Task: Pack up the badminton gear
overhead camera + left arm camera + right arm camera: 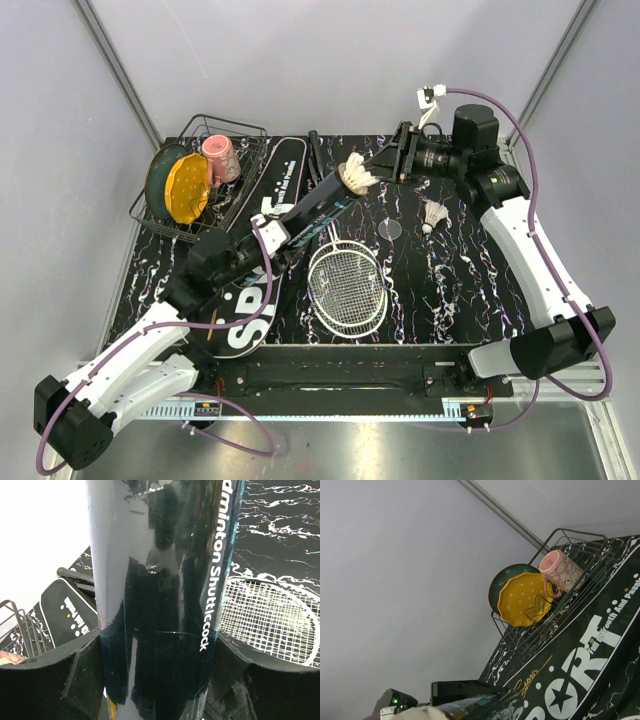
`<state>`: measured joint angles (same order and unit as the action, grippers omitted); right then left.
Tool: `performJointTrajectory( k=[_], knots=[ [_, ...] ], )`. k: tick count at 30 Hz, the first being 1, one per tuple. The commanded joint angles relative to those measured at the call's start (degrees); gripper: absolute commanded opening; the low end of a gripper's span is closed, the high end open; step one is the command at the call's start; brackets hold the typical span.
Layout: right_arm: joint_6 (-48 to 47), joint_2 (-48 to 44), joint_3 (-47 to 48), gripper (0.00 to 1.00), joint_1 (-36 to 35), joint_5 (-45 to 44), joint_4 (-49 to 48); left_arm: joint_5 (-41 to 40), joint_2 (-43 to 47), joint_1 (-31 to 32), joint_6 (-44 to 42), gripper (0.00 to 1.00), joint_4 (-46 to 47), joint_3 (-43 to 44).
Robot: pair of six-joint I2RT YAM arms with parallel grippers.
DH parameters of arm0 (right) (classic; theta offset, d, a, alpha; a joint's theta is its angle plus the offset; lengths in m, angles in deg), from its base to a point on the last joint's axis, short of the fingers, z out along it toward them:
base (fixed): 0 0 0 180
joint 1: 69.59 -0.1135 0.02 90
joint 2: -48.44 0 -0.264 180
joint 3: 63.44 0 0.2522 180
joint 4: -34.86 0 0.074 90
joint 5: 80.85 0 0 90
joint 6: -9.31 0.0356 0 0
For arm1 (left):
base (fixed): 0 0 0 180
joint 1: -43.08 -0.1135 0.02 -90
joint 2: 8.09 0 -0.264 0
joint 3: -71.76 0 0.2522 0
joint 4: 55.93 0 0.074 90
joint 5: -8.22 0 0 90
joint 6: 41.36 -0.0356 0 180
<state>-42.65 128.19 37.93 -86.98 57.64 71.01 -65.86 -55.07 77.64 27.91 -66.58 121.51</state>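
Note:
The long black tube (310, 205) is tilted up off the table, and my left gripper (270, 228) is shut on its lower part; in the left wrist view it (160, 580) fills the space between the pads (55, 675). A white shuttlecock (356, 176) sits in the tube's upper mouth. My right gripper (385, 160) has its tips right at the feathers; how its jaws stand does not show. A second shuttlecock (433, 214) lies on the table to the right. The racket (347, 280) lies beside the black bag (245, 320) lettered "SPORT".
At the back left a wire basket (235, 128) holds a yellow plate (187, 188), a green plate (160, 170) and a pink cup (220, 158). A small clear disc (391, 229) lies between the racket and the loose shuttlecock. Grey walls close in the table.

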Motion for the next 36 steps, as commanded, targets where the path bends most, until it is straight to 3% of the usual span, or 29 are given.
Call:
performJointTrajectory(
  k=[1, 17, 24, 31, 36],
  knots=[
    [-9.20, 1.81, 6.68, 0.55, -4.31, -1.81, 9.93, 1.92, 0.93, 0.24, -0.27, 0.00, 7.17, 3.04],
    [-17.39, 10.69, 11.35, 0.73, -11.70, -6.48, 19.44, 3.41, 0.84, 0.15, -0.80, 0.00, 6.91, 2.95],
    [-23.09, 16.41, 18.29, 0.78, -12.32, -4.01, 27.61, 7.37, 2.60, 0.76, -6.69, 0.00, 4.00, 2.24],
    [-18.73, 7.90, 17.78, 0.82, -11.01, -12.52, 24.82, 3.77, 0.49, 1.29, 0.16, 0.00, -1.26, 8.74],
    [-11.60, -4.49, 7.60, 0.85, -0.93, -12.28, 13.83, 0.79, 0.58, 1.29, -2.20, 0.00, 0.66, 5.86]
  ],
)
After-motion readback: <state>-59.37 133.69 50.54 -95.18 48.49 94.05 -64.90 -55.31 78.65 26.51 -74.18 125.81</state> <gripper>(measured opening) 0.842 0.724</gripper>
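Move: The shuttlecock sticking out of the tube's mouth is about 5 cm to the right hand's left, 4 cm below and 2 cm back; from the left hand, which holds the tube, it is roughly 14 cm to the right, 6 cm ahead and 11 cm up. From the right hand, down on the table, the loose shuttlecock lies about 14 cm ahead and 17 cm right, the clear disc 11 cm ahead and 5 cm right, and the racket heads 6 cm back and 5 cm left. The right hand, its fingers spreading from half open to nearly wide, drives down about 7 cm and left some 5 cm onto the tube's mouth to push the shuttlecock in, its fingertips tipping downward by up to 20 degrees, then turns back up and to the right by about 4 cm. The left hand keeps its grip on the tube, sinking about 2.5 cm as the right comes down and rising again as it withdraws. ##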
